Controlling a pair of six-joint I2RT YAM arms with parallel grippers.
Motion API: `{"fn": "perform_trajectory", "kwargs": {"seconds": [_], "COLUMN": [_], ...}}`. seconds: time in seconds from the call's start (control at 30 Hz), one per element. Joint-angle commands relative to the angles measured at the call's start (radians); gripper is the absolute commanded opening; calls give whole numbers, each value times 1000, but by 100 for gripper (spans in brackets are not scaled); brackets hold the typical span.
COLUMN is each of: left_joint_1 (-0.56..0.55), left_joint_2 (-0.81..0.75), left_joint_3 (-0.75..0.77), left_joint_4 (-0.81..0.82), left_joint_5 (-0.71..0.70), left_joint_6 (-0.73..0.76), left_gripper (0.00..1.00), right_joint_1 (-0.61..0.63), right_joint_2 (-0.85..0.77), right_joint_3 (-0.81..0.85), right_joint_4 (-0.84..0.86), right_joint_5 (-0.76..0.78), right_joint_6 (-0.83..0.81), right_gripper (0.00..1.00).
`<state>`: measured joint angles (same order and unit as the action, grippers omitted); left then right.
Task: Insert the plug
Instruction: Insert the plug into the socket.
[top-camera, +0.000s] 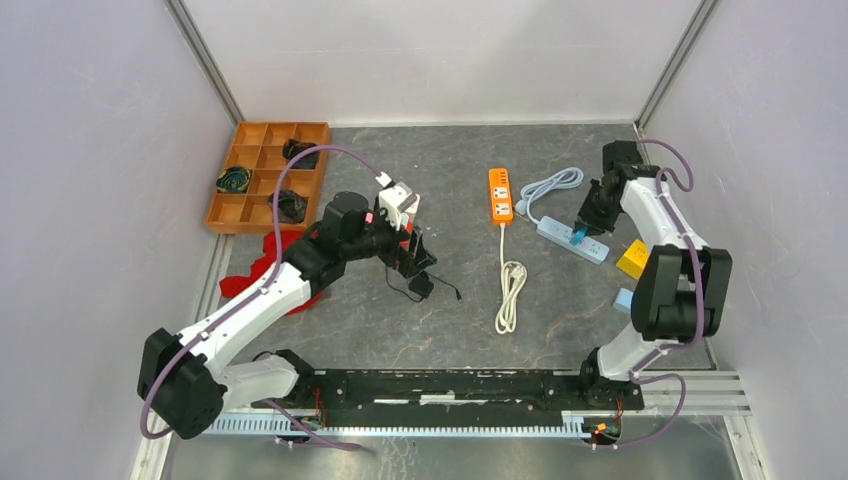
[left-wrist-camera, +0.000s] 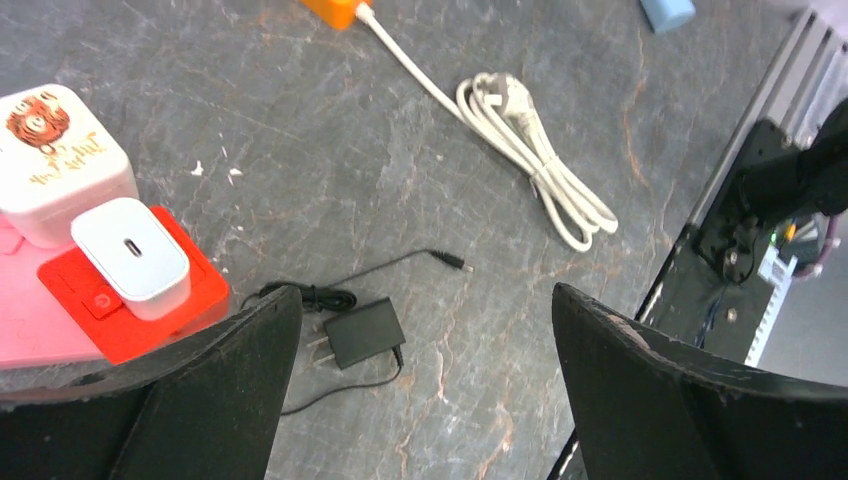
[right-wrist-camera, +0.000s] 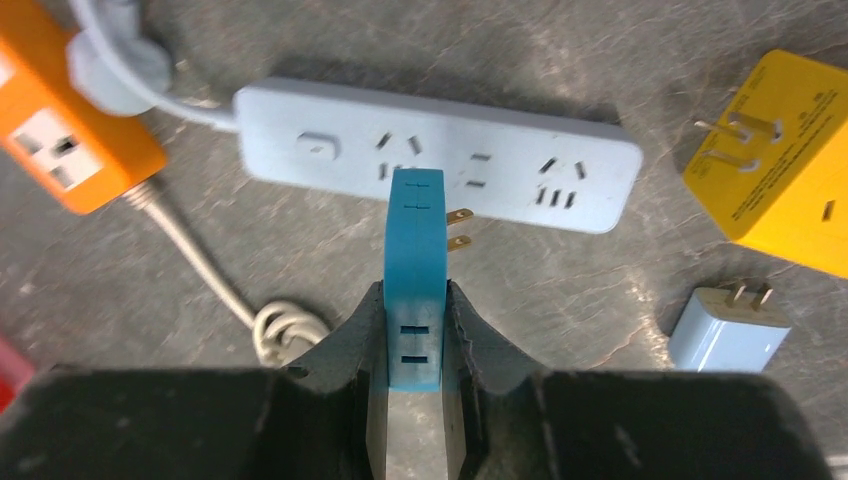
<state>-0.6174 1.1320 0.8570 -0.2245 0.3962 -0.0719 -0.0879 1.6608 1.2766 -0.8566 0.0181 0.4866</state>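
Observation:
My right gripper (right-wrist-camera: 415, 296) is shut on a blue plug (right-wrist-camera: 414, 250), gripping its flat sides. The plug's two brass prongs (right-wrist-camera: 458, 228) stick out to the right in the right wrist view. Its far end overlaps the near edge of a pale blue power strip (right-wrist-camera: 590, 165) lying on the table, between two of its sockets. From above, the plug (top-camera: 579, 234) hangs over that strip (top-camera: 560, 235) at the right. My left gripper (left-wrist-camera: 425, 300) is open wide above a black adapter (left-wrist-camera: 365, 332) with a thin cord, touching nothing.
An orange power strip (top-camera: 500, 194) with a coiled white cable (top-camera: 510, 295) lies mid-table. A yellow adapter (right-wrist-camera: 785, 160) and a small pale blue charger (right-wrist-camera: 725, 325) sit right of the strip. White chargers (left-wrist-camera: 130, 255) stand near my left gripper. A wooden tray (top-camera: 225, 215) and red cloth (top-camera: 250, 275) lie left.

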Motion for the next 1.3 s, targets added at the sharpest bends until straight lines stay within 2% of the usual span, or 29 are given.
{"fn": "perform_trajectory", "kwargs": {"seconds": [0.0,0.1,0.27,0.33,0.4,0.53,0.63,0.83,1.03,1.13,1.27], "left_joint_1": [-11,-81,-227,-284,-337,-423,-471,-529,-539,-541,-541], "left_joint_2": [12,71,263,330,398,541,637,725,784,807,815], "left_joint_3": [2,12,61,46,43,55,66,111,154,173,173], "left_joint_4": [253,431,675,850,959,1189,1298,1359,1422,1425,1417], "left_joint_5": [-71,-162,-319,-407,-461,-481,-508,-564,-681,-676,-637], "left_joint_6": [-164,-189,-109,-49,19,195,291,398,464,497,523], "left_gripper": [100,100,95,95,95,97,100,100,100,99,94], "right_joint_1": [-4,-4,-4,-4,-4,-4,-4,-4,0,2,4], "right_joint_2": [-142,-213,-329,-368,-398,-432,-452,-477,-492,-495,-496], "right_joint_3": [-12,-24,-107,-155,-195,-227,-225,-238,-236,-235,-236], "right_joint_4": [22,7,42,59,86,72,51,49,46,47,52], "right_joint_5": [-167,-255,-442,-514,-576,-673,-707,-741,-760,-767,-778], "right_joint_6": [7,45,129,169,200,211,210,227,238,240,244], "right_gripper": [0,0,0,0,0,0,0,0,0,0,0]}}
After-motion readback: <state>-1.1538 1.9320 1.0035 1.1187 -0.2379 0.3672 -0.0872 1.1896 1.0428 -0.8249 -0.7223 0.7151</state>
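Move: The blue plug is already in the right grip, about 36 cm to the left gripper's right, 8 cm ahead and 10 cm lower. From the left gripper, the white cord lies some 21 cm right and 5 cm back, and the orange strip 19 cm right and 20 cm ahead, both about 18 cm below. From the right hand, the pale power strip is 8 cm below and 2 cm ahead, the yellow adaptor 14 cm right and 4 cm back; the open left gripper waits 36 cm left, 8 cm back and 10 cm higher. Bring the open left gripper about 22 cm to the right towards the plug, tilting its fingers up from slanting down to nearly level, and stop with them wide open around the plug's near end. Meanwhile keep the right grip shut on the plug, carry it up off the power strip, left and back, and roll the hand some 40 degrees so its fingers swing towards the left gripper. ##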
